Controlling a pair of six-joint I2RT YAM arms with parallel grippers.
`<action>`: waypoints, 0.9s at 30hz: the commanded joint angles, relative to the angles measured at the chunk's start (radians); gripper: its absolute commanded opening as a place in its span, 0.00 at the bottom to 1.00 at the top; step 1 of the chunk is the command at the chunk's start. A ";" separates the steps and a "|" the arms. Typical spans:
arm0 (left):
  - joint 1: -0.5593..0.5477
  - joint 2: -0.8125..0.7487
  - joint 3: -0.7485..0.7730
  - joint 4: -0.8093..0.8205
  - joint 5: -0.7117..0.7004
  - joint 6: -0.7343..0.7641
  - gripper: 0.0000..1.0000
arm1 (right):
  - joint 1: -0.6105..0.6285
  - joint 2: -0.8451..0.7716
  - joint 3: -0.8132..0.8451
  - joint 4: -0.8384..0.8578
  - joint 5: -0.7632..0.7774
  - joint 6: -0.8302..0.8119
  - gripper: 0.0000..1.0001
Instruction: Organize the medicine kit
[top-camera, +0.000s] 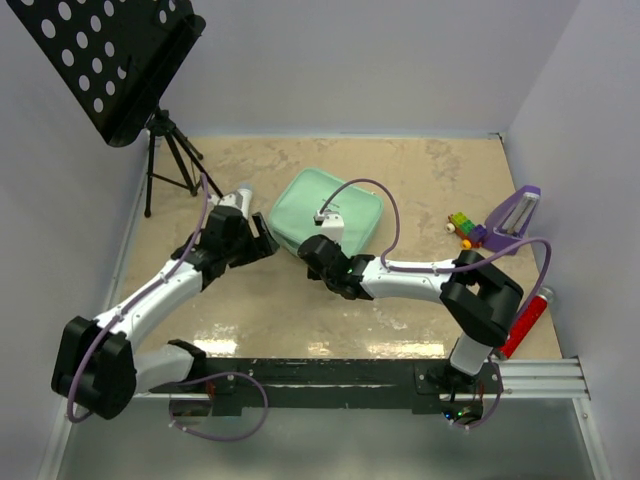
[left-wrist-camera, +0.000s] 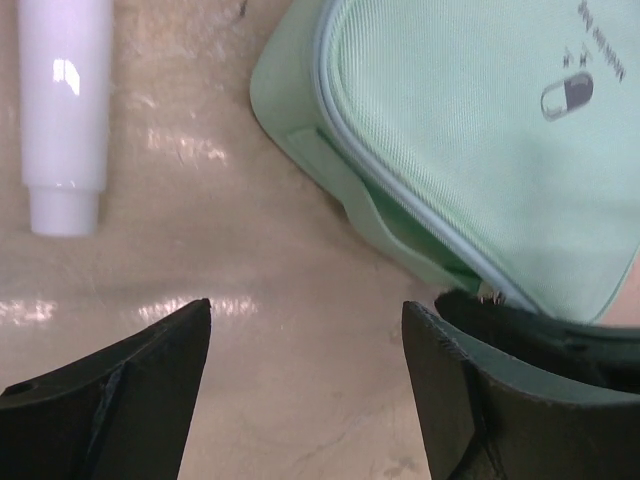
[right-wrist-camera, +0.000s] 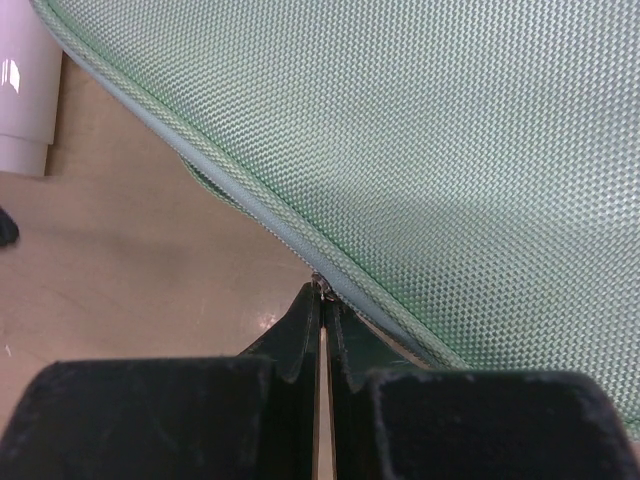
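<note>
The medicine kit (top-camera: 335, 208) is a pale mint-green fabric case with a zip round its edge, lying at mid-table; its capsule mark shows in the left wrist view (left-wrist-camera: 566, 97). My right gripper (top-camera: 313, 250) is at the kit's near-left corner, shut on the zipper pull (right-wrist-camera: 319, 284), with the kit's woven lid (right-wrist-camera: 440, 150) just beyond. My left gripper (top-camera: 263, 240) is open and empty just left of the kit, its jaws wide apart over bare table (left-wrist-camera: 305, 335). A white bottle (left-wrist-camera: 63, 110) lies on its side left of the kit.
A black music stand (top-camera: 110, 55) on a tripod (top-camera: 172, 160) stands at the back left. A purple wedge (top-camera: 515, 210) and small coloured blocks (top-camera: 462, 226) sit at the right. A red tube (top-camera: 526, 320) lies by the right wall.
</note>
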 joint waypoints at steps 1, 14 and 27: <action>-0.083 -0.067 -0.085 0.037 -0.047 -0.084 0.81 | 0.003 -0.013 0.017 0.010 0.003 -0.001 0.00; -0.110 0.019 -0.191 0.348 -0.110 -0.310 0.84 | 0.003 -0.044 0.017 -0.004 0.008 0.010 0.00; -0.132 0.170 -0.148 0.440 -0.127 -0.374 0.84 | 0.003 -0.057 0.011 0.000 0.000 0.019 0.00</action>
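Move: From my left hand, the fabric tab on the kit's near-left side lies some 6 cm to the right, roughly level in reach and 6 cm below. The kit's middle is about 5 cm ahead and 13 cm right. The zipper pull that my right hand still pinches is about 4 cm back and 10 cm right; a white tube lies 8 cm ahead and 6 cm left. From my right hand the tab is 4 cm ahead, 4 cm left, slightly below. I lower my left hand nearly 6 cm towards the kit's side tab, first drawing back about 3 cm, then coming forward again while working some 3.5 cm to the right. The wrist rolls its left side down and turns about 10 degrees counter-clockwise; the fingers stay wide open, the right one ending close against the tab. My right hand stays put, still pinching the zipper pull. ##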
